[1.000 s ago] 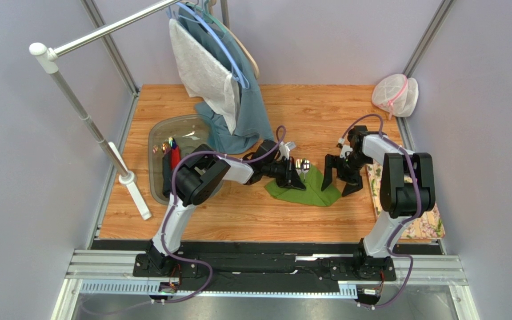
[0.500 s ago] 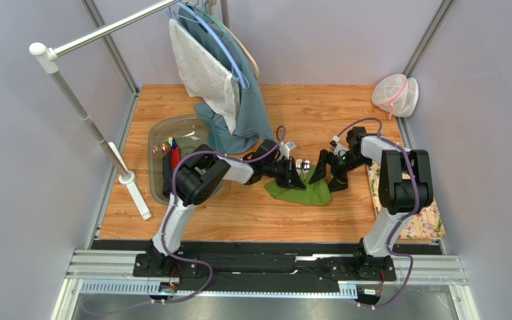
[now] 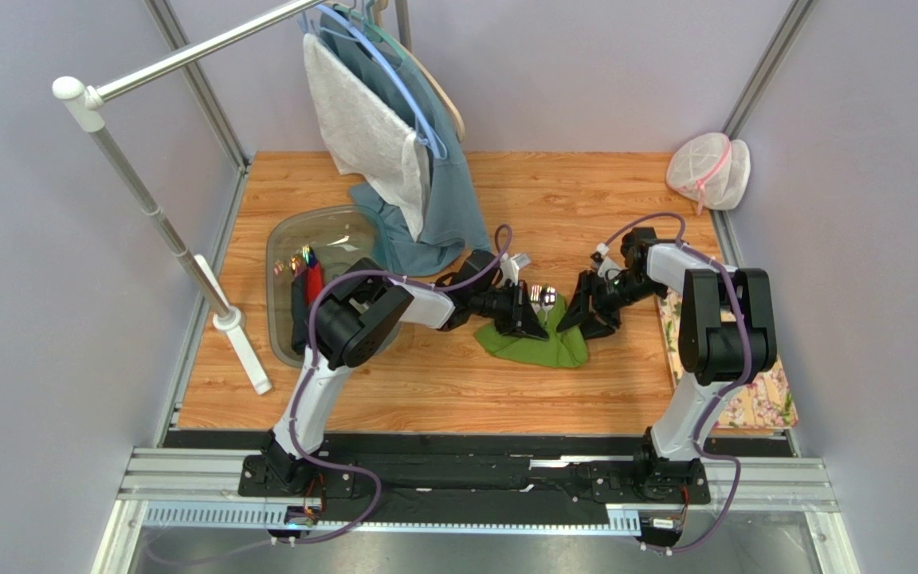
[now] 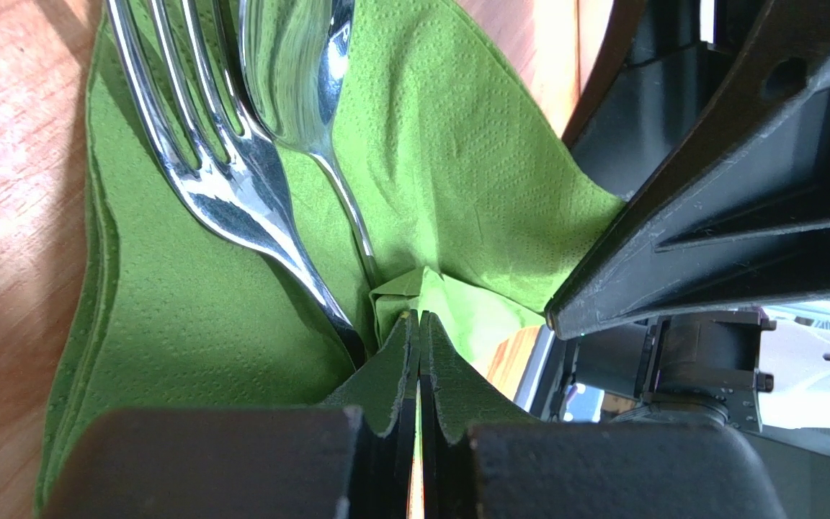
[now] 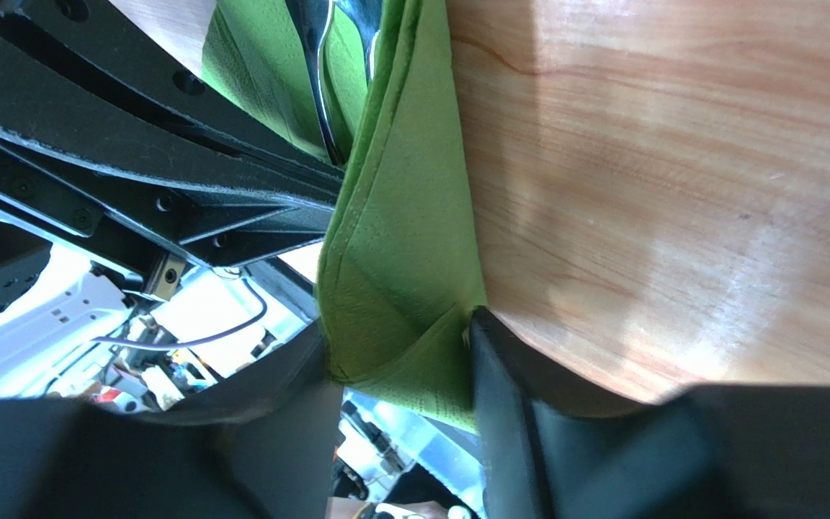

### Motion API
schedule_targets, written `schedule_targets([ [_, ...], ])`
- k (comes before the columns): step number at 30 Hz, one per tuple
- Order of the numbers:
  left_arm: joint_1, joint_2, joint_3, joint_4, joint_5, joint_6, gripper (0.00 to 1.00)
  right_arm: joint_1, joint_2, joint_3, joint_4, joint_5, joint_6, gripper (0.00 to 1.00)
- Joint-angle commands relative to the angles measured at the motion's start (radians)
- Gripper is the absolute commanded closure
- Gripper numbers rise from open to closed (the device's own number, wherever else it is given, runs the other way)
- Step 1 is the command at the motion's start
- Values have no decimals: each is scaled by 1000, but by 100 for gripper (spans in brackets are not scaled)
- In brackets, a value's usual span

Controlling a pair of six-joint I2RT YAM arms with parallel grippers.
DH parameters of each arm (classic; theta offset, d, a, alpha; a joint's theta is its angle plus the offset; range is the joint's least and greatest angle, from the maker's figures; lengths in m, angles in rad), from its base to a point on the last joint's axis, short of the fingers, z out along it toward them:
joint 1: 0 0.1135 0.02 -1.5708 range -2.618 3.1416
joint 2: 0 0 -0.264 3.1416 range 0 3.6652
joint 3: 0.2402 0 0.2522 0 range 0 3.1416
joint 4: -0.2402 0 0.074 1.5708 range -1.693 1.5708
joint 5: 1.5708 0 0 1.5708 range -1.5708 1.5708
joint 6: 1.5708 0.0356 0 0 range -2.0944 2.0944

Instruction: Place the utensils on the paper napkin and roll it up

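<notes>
The green paper napkin [image 3: 544, 343] lies crumpled on the wooden table between my two grippers. A fork [image 4: 205, 162] and a spoon [image 4: 292, 76] lie side by side on it [image 4: 170, 314]; their ends show in the top view [image 3: 538, 293]. My left gripper [image 3: 526, 318] is shut, pinching a raised fold of the napkin at its tips [image 4: 419, 316]. My right gripper [image 3: 579, 313] is at the napkin's right edge. Its jaws stand partly apart, with a lifted corner of the napkin [image 5: 409, 270] between the fingers [image 5: 506, 378].
A clear plastic tub [image 3: 296, 239] with small items stands at the left. A teal garment [image 3: 434, 203] hangs from a rack at the back. A white mesh bag [image 3: 709, 171] lies back right. A flowered mat [image 3: 766, 404] lies beside the right arm.
My right gripper has moved left onto the napkin's right edge and narrowed its jaws around it, pushing that edge inward. The left gripper has stayed still.
</notes>
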Motion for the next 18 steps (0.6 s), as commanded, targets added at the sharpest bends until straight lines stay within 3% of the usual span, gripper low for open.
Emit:
schedule_targets([
  [1,6,6,31,27,2,-10,99,11,-16,39,-22,-7,16,67],
  [4,6,6,31,29,2,-13,99,29,-4,56,-22,-21,21,78],
  [8,6,5,34,31,2,-16,99,52,22,71,-21,-31,30,85],
  [18,6,-24,29,35,6,-36,99,75,96,120,21,-8,66,93],
])
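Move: The napkin's raised right edge stands between the right hand's half-open fingers, practically at the hand point. From that hand the spoon's bowl lies about 6 cm ahead and 5 cm left, the fork's tines some 6 cm ahead and 7 cm left, both roughly 3 cm lower. From the left gripper, still pinching the napkin over the handles, that right edge is about 6 cm to its right and nearly level fore and aft. The right fingers close on the napkin's turned-up right edge and pinch it, then draw it about 2 cm left towards the left gripper and the utensils, drifting 1 cm forward; a slight lift sinks back again. The left hand stays put, shut, keeping its hold on the napkin by the utensil handles. ##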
